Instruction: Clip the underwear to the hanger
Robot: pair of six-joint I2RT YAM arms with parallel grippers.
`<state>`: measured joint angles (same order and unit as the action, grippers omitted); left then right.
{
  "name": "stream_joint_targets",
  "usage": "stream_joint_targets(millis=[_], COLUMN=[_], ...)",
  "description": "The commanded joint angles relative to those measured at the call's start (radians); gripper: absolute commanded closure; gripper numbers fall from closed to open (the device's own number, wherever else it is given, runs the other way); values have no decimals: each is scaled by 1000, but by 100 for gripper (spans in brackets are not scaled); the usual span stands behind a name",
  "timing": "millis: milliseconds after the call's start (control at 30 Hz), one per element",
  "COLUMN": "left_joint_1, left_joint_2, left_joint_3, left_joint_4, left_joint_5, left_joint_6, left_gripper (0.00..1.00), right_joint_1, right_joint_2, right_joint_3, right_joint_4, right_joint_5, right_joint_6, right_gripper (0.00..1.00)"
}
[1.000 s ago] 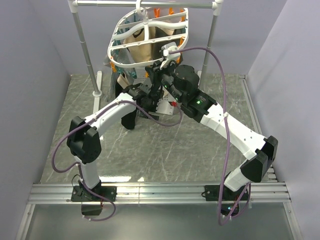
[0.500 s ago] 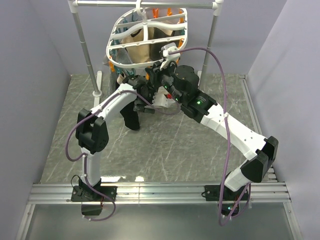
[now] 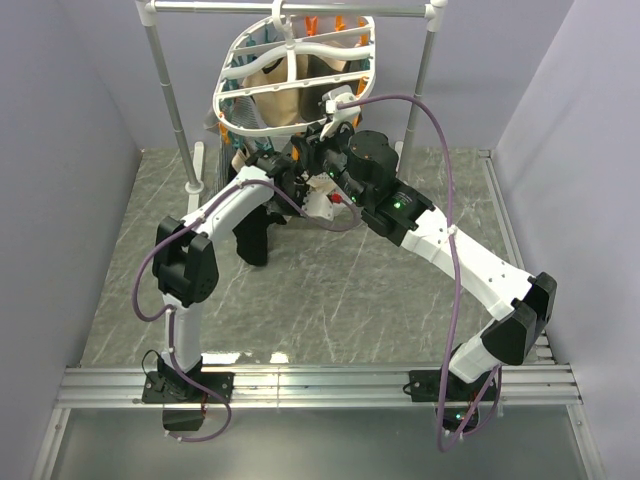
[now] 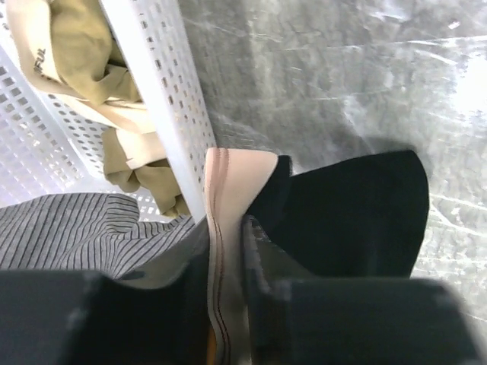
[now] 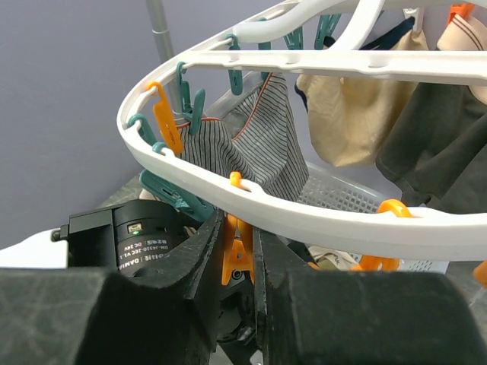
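Observation:
The underwear [image 4: 342,213] is black with a beige waistband [image 4: 228,190]. My left gripper [image 4: 226,258] is shut on that waistband, and the black fabric hangs down to its right over the floor. In the top view the underwear [image 3: 252,235] dangles below the left gripper [image 3: 285,170], just under the hanger [image 3: 290,85]. The white oval hanger [image 5: 304,220] crosses the right wrist view. My right gripper [image 5: 240,251] is shut on an orange clothespin [image 5: 238,228] dangling from the frame's near rim. The right gripper [image 3: 322,150] sits close beside the left one.
A white perforated basket [image 4: 167,99] holding beige garments [image 4: 76,53] stands under the hanger. A grey striped cloth [image 5: 259,144], a beige garment [image 5: 358,114] and a dark one [image 5: 441,137] hang from pins. Grey rail posts [image 3: 170,100] flank the hanger.
My left arm lowered its gripper slightly, and its jaws closed on the waistband. The black fabric shifted slightly left. The right arm stayed still on the clothespin.

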<state>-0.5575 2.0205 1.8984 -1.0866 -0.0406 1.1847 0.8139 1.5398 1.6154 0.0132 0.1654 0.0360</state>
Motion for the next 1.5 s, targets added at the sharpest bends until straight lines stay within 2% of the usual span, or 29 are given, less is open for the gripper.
stream_joint_targets(millis=[0, 33, 133, 200, 300, 500, 733, 867, 967, 1133, 1333, 1467], left_joint_1=[-1, -2, -1, -2, -2, -7, -5, -5, 8, 37, 36, 36], left_joint_2=[-35, -43, -97, -170, -296, -530, -756, -868, -908, -983, -1043, -1068], left_joint_3=[36, 28, -19, -70, -258, -536, -761, -840, -854, -892, -979, -1041], left_joint_4=[-53, -58, -49, 0, 123, 342, 550, 678, 741, 948, 1172, 1286], left_joint_5=[48, 56, 100, 145, 186, 257, 387, 441, 458, 470, 409, 401], left_joint_6=[10, 16, 38, 53, 98, 151, 184, 112, -11, -213, -277, -237], left_gripper=[79, 82, 99, 100, 100, 100, 100, 100, 100, 100, 100, 100], right_joint_1=[4, 5, 2, 1, -1, -12, -15, -18, -22, -30, -38, -45], right_joint_2=[-3, -1, -1, 0, 9, 32, 46, 45, 39, 33, 19, 17], right_joint_3=[11, 11, 12, 15, 29, 60, 75, 77, 72, 70, 67, 67], right_joint_4=[10, 10, 10, 11, 4, -5, -6, -25, -30, -47, -59, -68], right_joint_5=[11, 14, 23, 26, 36, 36, 36, 33, 23, -32, -63, -87], right_joint_6=[2, 4, 5, 13, 28, 70, 85, 94, 104, 116, 151, 168], right_gripper=[100, 100, 100, 100, 100, 100, 100, 100, 100, 100, 100, 100])
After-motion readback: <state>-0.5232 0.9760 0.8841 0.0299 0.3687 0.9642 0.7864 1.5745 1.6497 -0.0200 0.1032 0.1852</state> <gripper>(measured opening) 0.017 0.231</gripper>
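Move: The free corner of the underwear's waistband lies between the left fingers, which are still closing. The orange clip in the right fingers is about 28 cm above, 4 cm back and 6 cm right of the left hand. The basket's middle is some 8 cm ahead, 7 cm right; the striped garment hangs about 7 cm ahead, 6 cm left, 10 cm higher. From the right hand, the corner is roughly 4 cm ahead, 6 cm left, 28 cm below. The left fingers pinch the waistband's free corner, lifting it about 19 cm and back 11, tipping up towards level. ##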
